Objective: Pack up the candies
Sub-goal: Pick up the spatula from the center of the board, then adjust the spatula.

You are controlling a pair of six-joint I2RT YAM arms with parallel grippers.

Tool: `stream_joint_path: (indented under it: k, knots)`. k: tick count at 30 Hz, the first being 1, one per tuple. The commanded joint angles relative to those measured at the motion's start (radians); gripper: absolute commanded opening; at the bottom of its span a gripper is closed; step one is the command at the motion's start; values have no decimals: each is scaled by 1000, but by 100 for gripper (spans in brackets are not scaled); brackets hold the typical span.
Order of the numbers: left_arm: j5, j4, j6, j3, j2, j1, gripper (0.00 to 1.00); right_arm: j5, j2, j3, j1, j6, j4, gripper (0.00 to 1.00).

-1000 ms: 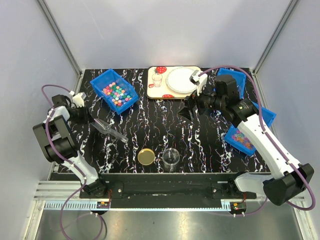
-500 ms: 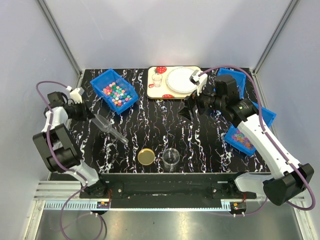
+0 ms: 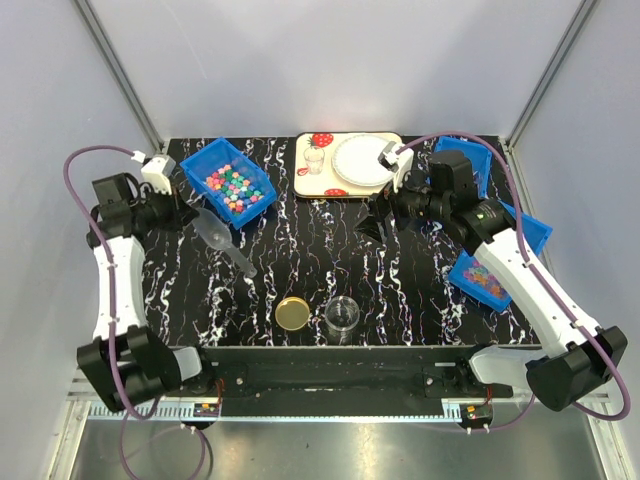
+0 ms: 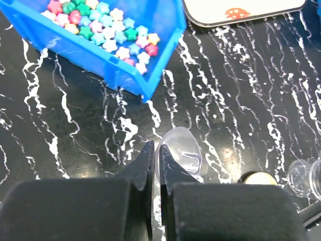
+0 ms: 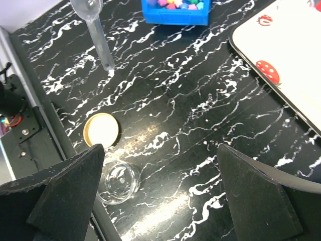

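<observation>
The candies [image 3: 232, 185] are small star-shaped sweets in mixed bright colours, lying in a blue bin [image 3: 205, 165] at the back left; they also show in the left wrist view [image 4: 103, 25] and as candies [image 5: 175, 4] at the top edge of the right wrist view. My left gripper [image 3: 188, 213] [image 4: 156, 148] is shut on the rim of a clear plastic scoop [image 3: 213, 231] [image 4: 184, 150] just in front of the bin. The scoop [image 5: 94, 22] has its handle pointing toward the table's front. My right gripper [image 3: 375, 222] [image 5: 158, 150] hangs wide open above the middle of the table, holding nothing.
A clear empty jar [image 3: 342, 315] [image 5: 118, 182] and its gold lid [image 3: 293, 313] [image 5: 102, 129] sit near the front edge. A tray [image 3: 310, 180] with a white plate stands at the back. Blue bins [image 3: 480, 275] with other sweets are at the right.
The left arm has swung and stretched out, carrying its gripper toward the blue bin. Its jaws have closed on the scoop's rim, and the scoop has shifted toward the bin. The right arm barely moved.
</observation>
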State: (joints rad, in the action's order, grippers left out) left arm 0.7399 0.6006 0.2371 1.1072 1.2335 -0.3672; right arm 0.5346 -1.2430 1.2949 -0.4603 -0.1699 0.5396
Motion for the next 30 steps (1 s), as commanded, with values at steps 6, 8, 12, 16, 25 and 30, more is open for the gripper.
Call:
stream_joint_path:
  k: [6, 8, 12, 16, 25, 30]
  knots:
    - [-31, -21, -171, 64, -144, 108, 0, 112, 10, -6, -9, 21, -93, 100]
    - [-88, -15, -212, 100, -140, 177, 0, 120, -7, 7, -15, 9, -93, 100]
    - [-138, -4, -317, 225, -99, 264, 0, 73, -24, 44, -50, -68, -90, 100]
    - [-131, 66, -413, 376, 4, 307, 0, -22, -30, 57, -96, -173, -125, 100]
    - [-131, 103, -542, 485, 145, 424, 0, -154, -94, 83, -210, -264, -222, 100]
    - [-73, 27, -608, 396, 136, 424, 0, -238, -183, 125, -305, -298, -224, 100]
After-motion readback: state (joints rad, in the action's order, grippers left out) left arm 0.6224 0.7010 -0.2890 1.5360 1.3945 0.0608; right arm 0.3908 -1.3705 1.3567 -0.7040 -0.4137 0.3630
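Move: The closed left fingers already hold the spatula by its scoop rim; the open right gripper, where it is being taken, is roughly 48 cm to their right, 5 cm back and 7 cm higher. The candy bin lies about 21 cm ahead, 6 cm right and 16 cm below. From the right hand, the spatula's middle is some 40 cm left, 2 cm back and 12 cm below; the glass jar is 6 cm left, 15 cm back and 20 cm below. Bringing the spatula across towards the right hand, the left arm travels about 14 cm right, climbing some 13 cm and then sinking 3 cm, and rolls about 15 degrees, its right side rising no further than its grip allows: the fingers stay shut on the rim. The right hand comes some 8 cm left to meet the handle, turning about 20 degrees, fingers wide open. ##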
